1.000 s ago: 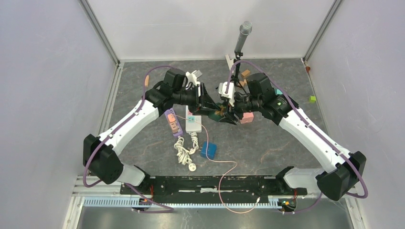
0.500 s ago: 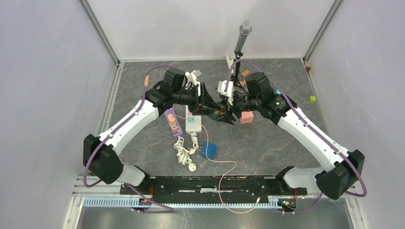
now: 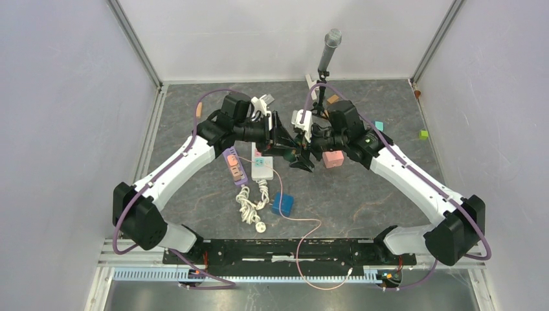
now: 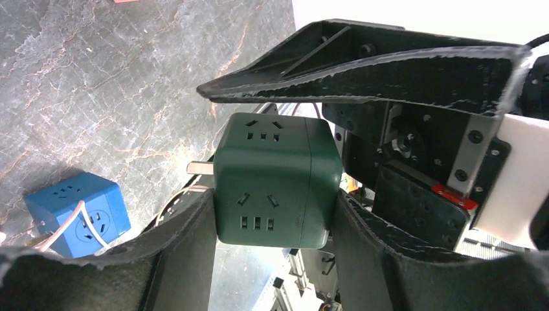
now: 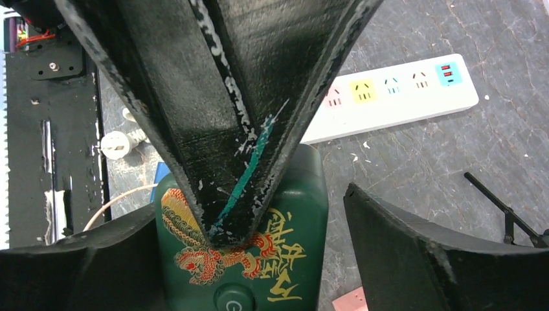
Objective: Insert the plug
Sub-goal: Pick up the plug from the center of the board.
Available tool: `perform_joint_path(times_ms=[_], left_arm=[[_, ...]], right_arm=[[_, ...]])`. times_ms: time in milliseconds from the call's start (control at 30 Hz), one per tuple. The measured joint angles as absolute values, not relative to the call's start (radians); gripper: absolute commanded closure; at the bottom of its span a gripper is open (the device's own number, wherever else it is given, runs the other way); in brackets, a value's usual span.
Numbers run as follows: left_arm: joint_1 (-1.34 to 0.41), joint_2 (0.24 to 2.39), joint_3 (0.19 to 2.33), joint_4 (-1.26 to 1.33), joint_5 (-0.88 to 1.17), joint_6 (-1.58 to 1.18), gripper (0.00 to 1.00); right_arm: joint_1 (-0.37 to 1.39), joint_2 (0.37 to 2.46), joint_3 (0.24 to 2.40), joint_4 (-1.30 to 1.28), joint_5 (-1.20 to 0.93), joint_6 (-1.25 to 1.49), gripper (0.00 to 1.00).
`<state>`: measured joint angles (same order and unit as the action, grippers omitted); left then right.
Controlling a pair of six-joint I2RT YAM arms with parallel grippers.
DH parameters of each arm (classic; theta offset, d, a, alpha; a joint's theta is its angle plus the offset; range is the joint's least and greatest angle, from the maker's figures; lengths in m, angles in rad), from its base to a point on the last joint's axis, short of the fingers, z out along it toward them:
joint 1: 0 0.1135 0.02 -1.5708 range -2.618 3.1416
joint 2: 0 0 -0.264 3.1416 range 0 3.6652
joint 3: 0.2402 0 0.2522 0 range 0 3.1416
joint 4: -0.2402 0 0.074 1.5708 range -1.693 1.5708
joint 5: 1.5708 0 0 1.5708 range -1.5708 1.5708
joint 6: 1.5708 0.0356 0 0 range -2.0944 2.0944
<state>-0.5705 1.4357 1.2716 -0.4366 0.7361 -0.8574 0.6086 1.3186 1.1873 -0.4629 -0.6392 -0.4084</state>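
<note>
The plug is a dark green cube [image 4: 275,181] with sockets on its faces and a metal prong [image 4: 199,168] sticking out of its left side. My left gripper [image 4: 272,214] is shut on it, one finger on each side, holding it above the table [image 3: 388,123]. In the right wrist view the cube's top [image 5: 294,214] shows a gold and red dragon print. My right gripper [image 5: 252,207] is open around it, and there is a clear gap between its right finger [image 5: 414,253] and the cube. In the top view both grippers [image 3: 285,148] [image 3: 303,155] meet mid-table.
A white power strip [image 3: 261,166] and a purple one [image 3: 234,166] lie just below the left gripper. A coiled white cord [image 3: 251,207], a blue cube socket [image 3: 283,204] and a pink block [image 3: 333,159] are nearby. A microphone stand [image 3: 327,55] rises at the back.
My right gripper's jaws have spread wide and let go of the green cube, and that arm has shifted slightly left. The left gripper keeps its hold on the cube.
</note>
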Motion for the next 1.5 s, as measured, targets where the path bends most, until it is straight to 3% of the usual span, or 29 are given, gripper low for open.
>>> perform_joint_path(times_ms=[67, 100, 167, 200, 233, 300, 333, 367, 633, 1000, 1233, 1500], left_arm=[[-0.568, 1.435, 1.272, -0.435, 0.736, -0.86, 0.98], [-0.567, 1.435, 1.272, -0.434, 0.735, -0.863, 0.98], [-0.564, 1.436, 1.272, -0.426, 0.729, -0.87, 0.97], [-0.559, 1.435, 1.272, -0.427, 0.732, -0.883, 0.88], [-0.556, 1.435, 1.272, -0.429, 0.737, -0.884, 0.79], [-0.555, 1.435, 1.272, -0.429, 0.735, -0.883, 0.49], [-0.553, 1.435, 1.272, -0.43, 0.735, -0.883, 0.29], [-0.551, 1.435, 1.272, -0.431, 0.735, -0.883, 0.01], [-0.506, 1.387, 1.272, -0.436, 0.68, -0.828, 0.0], [-0.43, 1.285, 1.221, -0.409, 0.627, -0.69, 0.0], [-0.377, 1.351, 1.002, -0.2, 0.754, -0.85, 0.0], [-0.375, 1.366, 1.057, -0.312, 0.703, -0.828, 0.0]], right_arm=[[0.609, 1.322, 1.18, -0.463, -0.639, -0.408, 0.29], [0.609, 1.324, 1.179, -0.463, -0.639, -0.408, 0.43], [0.61, 1.324, 1.179, -0.463, -0.648, -0.41, 0.9], [0.612, 1.324, 1.179, -0.457, -0.648, -0.415, 1.0], [0.613, 1.325, 1.179, -0.452, -0.646, -0.413, 1.0], [0.613, 1.328, 1.179, -0.451, -0.652, -0.411, 1.0], [0.613, 1.329, 1.179, -0.449, -0.653, -0.409, 1.0], [0.613, 1.329, 1.179, -0.448, -0.652, -0.408, 1.0], [0.613, 1.296, 1.15, -0.411, -0.566, -0.395, 1.0], [0.6, 1.084, 0.983, -0.269, -0.338, -0.321, 1.0], [0.474, 1.122, 0.983, -0.272, -0.531, -0.258, 1.0], [0.346, 1.201, 0.984, -0.269, -0.881, -0.165, 1.0]])
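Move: The green plug hangs in the left fingers, its middle some 2 cm right of the left hand point and 1 cm below. The open right fingers already straddle it, its middle roughly 1 cm back and 1 cm left. On the table about 20 cm below the right hand, the pink cube plug lies 12 cm right and 2 cm ahead, the blue plug 3 cm left and 10 cm back, and the white strip's middle 9 cm left and 7 cm ahead. Almost in place at first, the right fingers close on the green plug from the right; the left fingers then spread wide and let go. The hands part: the right carries the plug about 5 cm rightward, swinging clockwise and partly back, then rolling its left side up. The left withdraws 6 cm left and 4 forward, rising slightly before sinking well below its start, over the white strip. ##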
